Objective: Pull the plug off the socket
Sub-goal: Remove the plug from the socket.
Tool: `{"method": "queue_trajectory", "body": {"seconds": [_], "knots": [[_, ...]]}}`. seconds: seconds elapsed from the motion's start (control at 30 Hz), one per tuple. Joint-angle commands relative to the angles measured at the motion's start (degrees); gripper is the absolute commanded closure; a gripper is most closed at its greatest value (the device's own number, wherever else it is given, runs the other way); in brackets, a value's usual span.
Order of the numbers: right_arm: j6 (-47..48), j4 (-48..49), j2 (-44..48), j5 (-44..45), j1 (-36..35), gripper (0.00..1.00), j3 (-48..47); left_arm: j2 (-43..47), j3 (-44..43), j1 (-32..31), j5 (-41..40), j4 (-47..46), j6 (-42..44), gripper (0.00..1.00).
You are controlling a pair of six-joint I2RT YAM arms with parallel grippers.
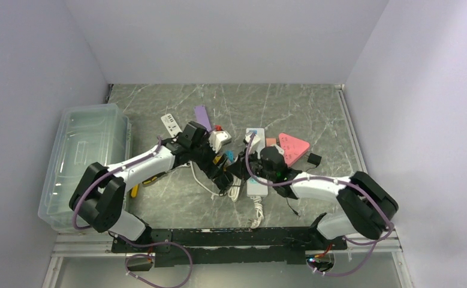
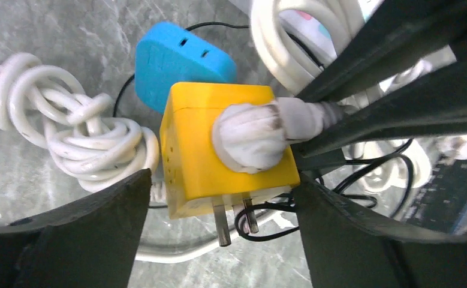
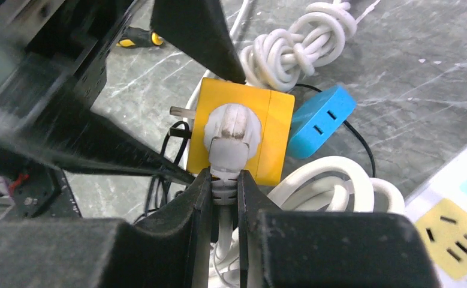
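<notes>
A yellow cube socket (image 2: 195,138) with bare metal prongs hangs just above the table, and a dirty white plug (image 2: 249,135) is seated in its face. My left gripper (image 2: 222,180) straddles the cube, open: the right finger touches its side and the left finger stands a little apart. In the right wrist view the plug (image 3: 231,129) sits in the socket (image 3: 276,138), and my right gripper (image 3: 225,180) is shut on the plug's ribbed neck where the cable leaves. From above, both grippers meet at mid-table (image 1: 231,168).
A blue adapter (image 2: 177,60) lies behind the socket, beside a knotted white cable bundle (image 2: 69,132). A white power strip (image 1: 255,162), a pink triangle (image 1: 294,145), a purple piece (image 1: 202,117) and a clear bin (image 1: 87,156) sit around. Thin black wires trail under the socket.
</notes>
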State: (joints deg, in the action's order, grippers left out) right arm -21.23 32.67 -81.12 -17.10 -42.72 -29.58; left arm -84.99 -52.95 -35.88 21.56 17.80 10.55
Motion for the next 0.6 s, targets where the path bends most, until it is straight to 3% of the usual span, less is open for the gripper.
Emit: {"method": "queue_trajectory", "body": {"seconds": [0.0, 0.2, 0.57], "knots": [[4.9, 4.9, 9.0, 16.3, -7.5, 1.0, 0.6, 2.4, -2.4, 3.5, 6.4, -6.9, -6.5, 0.05], [9.6, 5.9, 13.6, 32.6, -12.0, 1.0, 3.2, 7.3, -0.6, 7.1, 14.9, -13.4, -14.4, 0.0], [16.2, 12.2, 13.4, 45.5, -17.2, 1.0, 5.2, 4.5, -2.5, 12.0, 18.9, -14.7, -29.1, 0.0]]}}
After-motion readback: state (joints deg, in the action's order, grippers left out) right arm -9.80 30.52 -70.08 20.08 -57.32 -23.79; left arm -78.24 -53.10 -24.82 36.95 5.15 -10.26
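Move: The yellow socket sits between the left fingers, its middle roughly 1 cm ahead, 2 cm right and 1 cm below that hand. The right gripper already pinches the white plug seated in the socket, whose middle lies about 2 cm ahead, 4 cm left and 2 cm below that hand. The blue adapter is some 3 cm ahead and 3 cm right of the yellow socket; the power strip's middle lies about 4 cm ahead, 7 cm right and 7 cm below the right hand. Open the left gripper the rest of the way, clear of the yellow socket, and lift it about 9 cm, easing a little forward while the fingers tilt up towards level. Keep the right gripper shut on the plug, raise it slightly, then carry it some 3.5 cm to the right over the power strip, settling a little and swinging clockwise. ##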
